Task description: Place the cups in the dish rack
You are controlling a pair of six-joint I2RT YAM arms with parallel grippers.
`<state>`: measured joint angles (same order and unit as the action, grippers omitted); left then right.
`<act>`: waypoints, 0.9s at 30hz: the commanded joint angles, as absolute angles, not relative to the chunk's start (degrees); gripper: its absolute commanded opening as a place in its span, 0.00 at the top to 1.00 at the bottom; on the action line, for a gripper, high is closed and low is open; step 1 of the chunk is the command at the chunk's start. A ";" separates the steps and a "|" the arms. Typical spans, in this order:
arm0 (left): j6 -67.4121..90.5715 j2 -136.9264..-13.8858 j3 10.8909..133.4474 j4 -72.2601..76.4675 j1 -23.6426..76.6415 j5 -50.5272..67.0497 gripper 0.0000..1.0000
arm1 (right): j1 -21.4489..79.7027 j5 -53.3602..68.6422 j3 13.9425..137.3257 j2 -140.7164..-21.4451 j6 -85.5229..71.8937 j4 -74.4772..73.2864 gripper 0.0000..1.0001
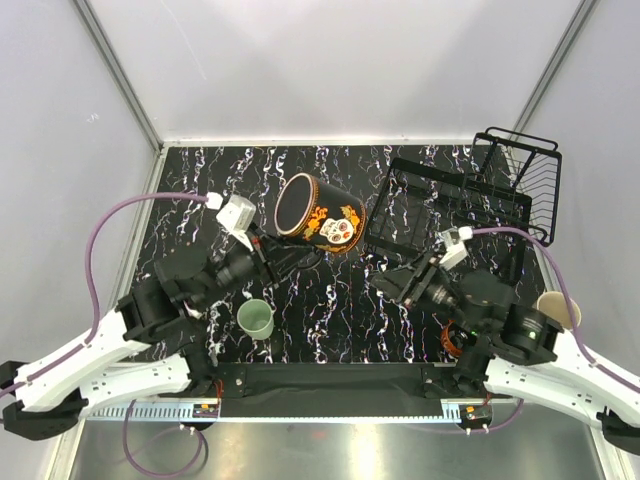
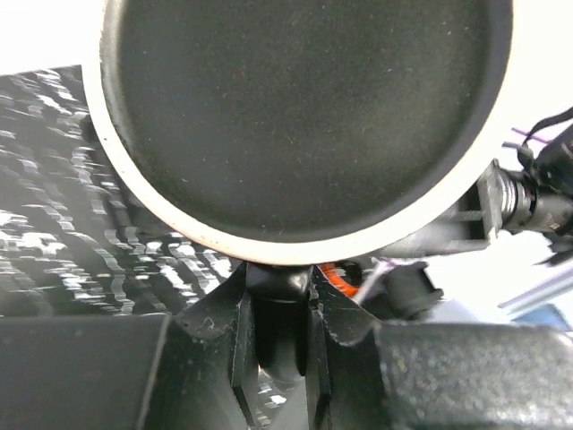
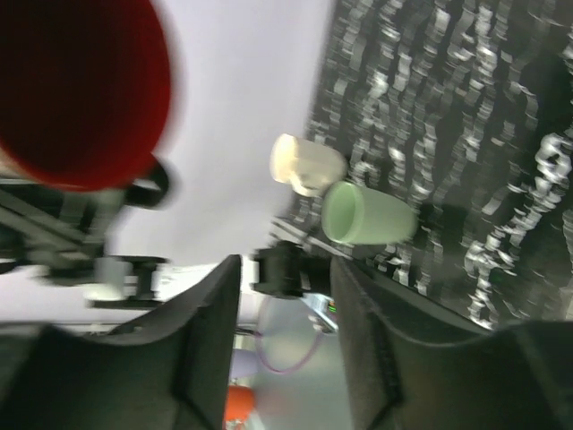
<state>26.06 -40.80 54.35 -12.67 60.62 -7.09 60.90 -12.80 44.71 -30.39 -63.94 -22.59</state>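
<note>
My left gripper (image 1: 268, 245) is shut on the handle of the black patterned mug (image 1: 320, 213), which hangs tilted above the table's middle, its base facing the left wrist camera. In that view the mug (image 2: 304, 116) fills the top and the gripper (image 2: 279, 296) pinches its handle. The mint-green cup (image 1: 255, 317) stands near the front, also visible as the mint cup (image 3: 363, 213). My right gripper (image 1: 385, 283) (image 3: 286, 269) is open and empty, left of the dish rack (image 1: 470, 195). A blurred red part of the black patterned mug (image 3: 81, 90) shows apart from its fingers. The cream cup (image 1: 557, 308) sits far right.
The dish rack stands at the back right corner, its taller slotted section (image 1: 520, 175) toward the wall. White walls enclose the marbled black table (image 1: 330, 300). A pale cream shape (image 3: 304, 163) beside the mint cup is too blurred to name.
</note>
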 commanded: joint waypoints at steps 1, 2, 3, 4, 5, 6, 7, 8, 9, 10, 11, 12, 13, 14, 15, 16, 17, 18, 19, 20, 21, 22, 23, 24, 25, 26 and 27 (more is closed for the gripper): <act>17.33 -44.10 63.88 -12.73 60.38 -9.93 1.00 | 60.91 -12.22 41.93 -33.31 -63.90 -25.40 0.51; 16.62 -45.08 64.94 -13.35 60.47 -9.93 1.00 | 60.91 -11.87 40.97 -33.83 -63.90 -25.14 0.52; 15.74 -47.18 65.82 -13.71 60.38 -9.84 1.00 | 60.91 -11.52 38.87 -34.62 -64.16 -24.61 0.55; 15.38 -48.24 68.01 -14.49 60.29 -9.84 1.00 | 60.91 -10.64 37.72 -35.15 -64.51 -24.17 0.57; 15.03 -49.30 68.90 -14.68 60.12 -9.23 1.00 | 61.00 -9.94 36.40 -36.20 -64.69 -23.21 0.59; 14.07 -51.31 69.86 -14.59 60.03 -8.88 1.00 | 61.00 -9.24 33.52 -36.73 -64.95 -19.98 0.62; 13.80 -52.29 70.92 -13.89 60.03 -8.70 1.00 | 61.00 -7.14 32.36 -37.35 -64.95 -18.56 0.64; 12.75 -55.17 72.41 -12.76 59.94 -8.27 1.00 | 61.00 -5.38 30.26 -39.62 -64.60 -16.80 0.71; 12.48 -56.24 72.42 -12.74 59.85 -8.00 1.00 | 61.00 -5.36 29.80 -40.51 -64.51 -16.96 0.71; 12.13 -57.38 73.12 -12.14 59.77 -7.56 1.00 | 61.00 -5.19 29.45 -41.21 -64.34 -17.40 0.78; 11.87 -58.35 74.26 -11.87 59.59 -7.30 1.00 | 61.00 -5.19 29.18 -41.92 -63.99 -17.49 0.82; 11.69 -59.58 74.79 -11.52 59.24 -6.42 1.00 | 61.00 -5.01 28.40 -43.05 -63.81 -17.84 0.88; 11.25 -61.85 75.32 -11.17 58.89 -5.72 1.00 | 61.00 -5.10 28.04 -43.41 -63.20 -18.10 0.92; 11.08 -63.09 76.54 -10.47 58.71 -5.28 1.00 | 61.00 -5.10 27.69 -43.59 -62.85 -18.37 0.99; 10.90 -65.45 76.99 -9.94 58.10 -4.49 1.00 | 61.00 -5.88 27.08 -43.42 -62.67 -19.41 1.00; 10.90 -66.52 77.51 -9.50 57.75 -3.79 1.00 | 61.00 -6.41 26.81 -43.16 -62.75 -20.21 1.00; 10.99 -67.66 78.04 -9.06 57.40 -3.17 1.00 | 61.00 -6.94 26.55 -42.72 -62.84 -21.08 1.00; 10.99 -69.85 79.00 -8.62 56.87 -2.47 1.00 | 61.00 -7.47 26.37 -41.41 -63.02 -23.09 1.00; 10.81 -71.00 79.54 -7.74 56.60 -2.11 1.00 | 61.00 -8.51 26.37 -40.53 -63.10 -24.33 1.00; 10.64 -72.15 80.06 -7.30 56.34 -1.85 1.00 | 61.00 -8.96 26.37 -39.47 -63.45 -25.30 1.00; 10.20 -74.33 80.94 -6.86 55.99 -1.32 1.00 | 61.00 -9.23 26.11 -36.94 -63.81 -27.05 1.00; 10.11 -75.40 81.12 -5.46 55.81 -1.14 1.00 | 61.00 -10.01 26.10 -35.52 -64.24 -27.94 1.00; 10.11 -76.54 81.47 -4.75 55.55 -0.88 1.00 | 61.00 -10.45 25.84 -33.94 -64.77 -28.99 1.00; 10.19 -78.73 81.82 -4.14 55.20 -0.44 1.00 | 61.00 -10.72 25.23 -30.27 -66.43 -31.18 1.00; 10.28 -79.79 82.17 -2.30 55.02 -0.35 1.00 | 61.00 -10.98 24.79 -27.89 -67.40 -32.07 1.00; 10.28 -80.85 82.18 -1.07 54.85 -0.35 1.00 | 61.00 -11.07 24.18 -22.81 -68.28 -32.95 1.00; 10.20 -82.95 82.26 -0.27 54.58 -0.35 1.00 | 60.91 -11.51 22.95 -19.98 -70.29 -34.87 1.00</act>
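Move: My left hand already holds the skull mug by its handle. The dish rack lies about 21 cm ahead of that hand, 32 cm to its right and 32 cm below. The green cup stands some 13 cm left and 4 cm back, the orange cup roughly 33 cm right and 7 cm back, both about 33 cm down. From my right hand the rack is around 23 cm ahead, 21 cm right and 28 cm below. With my left fingers still pinching the handle, I carry the skull mug right, forward and down, some 17 cm in all, towards the dish rack, rolling the wrist nearly 30 degrees so the fingers tip downward. My empty right hand drops about 20 cm, clear of the mug, shuts its fingers on nothing, and starts to rise again. ##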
